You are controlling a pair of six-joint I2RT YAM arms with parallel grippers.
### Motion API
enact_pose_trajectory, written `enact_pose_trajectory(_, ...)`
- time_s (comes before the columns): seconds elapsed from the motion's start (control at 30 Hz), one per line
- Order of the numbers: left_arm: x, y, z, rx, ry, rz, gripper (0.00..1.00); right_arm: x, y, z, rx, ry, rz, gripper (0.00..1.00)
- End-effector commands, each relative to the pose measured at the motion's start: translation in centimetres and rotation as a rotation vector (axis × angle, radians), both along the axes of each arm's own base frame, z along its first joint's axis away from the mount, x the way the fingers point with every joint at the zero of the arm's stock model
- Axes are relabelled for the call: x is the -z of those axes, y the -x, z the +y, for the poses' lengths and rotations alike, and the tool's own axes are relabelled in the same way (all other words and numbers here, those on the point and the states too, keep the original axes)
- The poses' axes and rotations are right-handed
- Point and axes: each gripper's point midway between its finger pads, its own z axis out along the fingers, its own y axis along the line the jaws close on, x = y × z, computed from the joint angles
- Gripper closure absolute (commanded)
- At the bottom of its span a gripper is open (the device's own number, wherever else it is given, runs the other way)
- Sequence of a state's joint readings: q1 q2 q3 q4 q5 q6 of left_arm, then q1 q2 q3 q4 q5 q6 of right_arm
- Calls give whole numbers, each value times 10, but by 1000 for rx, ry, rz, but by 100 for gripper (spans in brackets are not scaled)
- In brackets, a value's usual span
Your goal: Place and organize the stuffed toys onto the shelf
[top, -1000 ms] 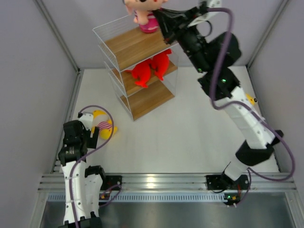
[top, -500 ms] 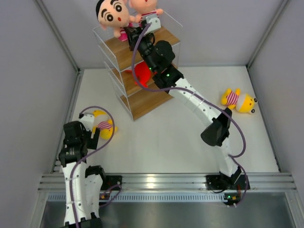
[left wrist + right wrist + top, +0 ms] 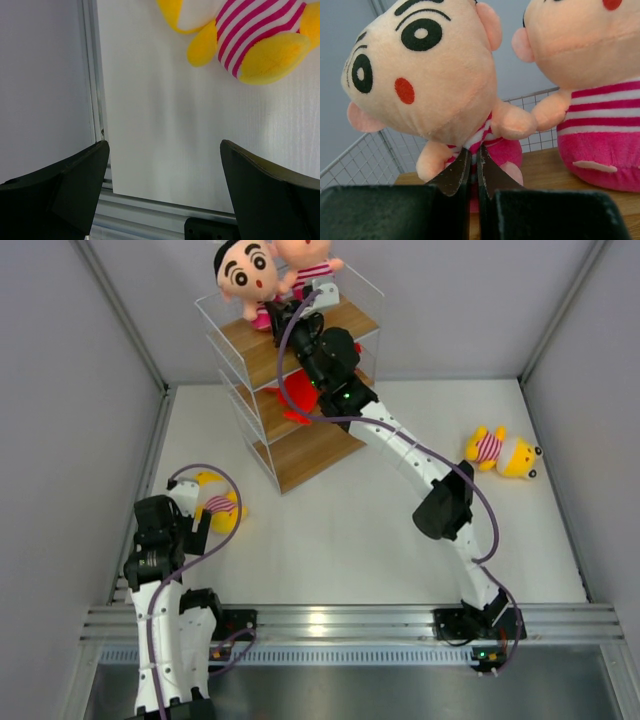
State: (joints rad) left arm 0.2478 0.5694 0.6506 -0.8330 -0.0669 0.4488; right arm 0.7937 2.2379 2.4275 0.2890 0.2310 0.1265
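Note:
The shelf (image 3: 300,455) stands at the back of the table, with two boy dolls on its top board (image 3: 545,165). My right gripper (image 3: 283,318) (image 3: 475,156) is shut on the striped shirt of the left boy doll (image 3: 246,272) (image 3: 427,75). The second boy doll (image 3: 308,262) (image 3: 592,65) sits close to its right. The red sharks (image 3: 296,400) lie on the middle board, partly hidden by my right arm. One yellow figure (image 3: 222,506) (image 3: 250,40) lies just ahead of my open left gripper (image 3: 192,522) (image 3: 165,150). Another yellow figure (image 3: 503,452) lies at the right.
Grey walls (image 3: 80,390) enclose the white table on three sides. A metal rail (image 3: 330,620) runs along the near edge by the arm bases. The shelf's white wire frame (image 3: 375,150) rises behind the dolls.
My right arm has swung left and stretched over the shelf top. The held boy doll has come into view left of the other doll. The left arm has not moved.

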Motion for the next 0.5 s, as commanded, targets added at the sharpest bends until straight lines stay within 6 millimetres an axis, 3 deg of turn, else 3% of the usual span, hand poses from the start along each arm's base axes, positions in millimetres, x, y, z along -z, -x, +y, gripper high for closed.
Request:
enact_pose_trajectory(0.0, -1, -2, -2, 14, 2, -11, 1, -32, 8, -8, -27, -83, -45, 100)
enact_pose_trajectory(0.13, -1, -2, -1, 11, -1, -11, 1, -25, 5, -8, -19, -68, -32, 100)
enact_pose_trajectory(0.23, -1, -1, -1, 10, -1, -9, 1, -26, 7, -8, -30, -64, -31, 82)
enact_pose_trajectory(0.27, -1, -2, -1, 10, 0, -11, 1, -28, 9, -7, -38, -66, -30, 69)
enact_pose_trajectory(0.37, -2, -2, -1, 10, 0, -11, 1, -32, 12, -9, -43, -67, -33, 58)
enact_pose_trajectory(0.47, -1, -2, -1, 12, 1, -9, 1, -41, 18, -16, -38, -75, -40, 53)
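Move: The right hand holds the black-haired doll by its striped shirt, the doll's middle about 4 cm ahead, 1 cm left and 3 cm above. The second doll sits roughly 10 cm ahead and 7 cm to the right, 4 cm higher; the shelf's left wire rail runs some 9 cm to the left, level with the hand. From the idle left hand, the held doll is about 34 cm ahead, 22 cm right and 39 cm up. Barely sinking, under 1 cm and with a slight nudge forward, the right hand stays in front of the doll over the top board. It then opens its fingers from shut to nearly half, ending the pinch on the shirt, with the tips still spread before the belly; the wrist keeps its upward-slanting aim. ##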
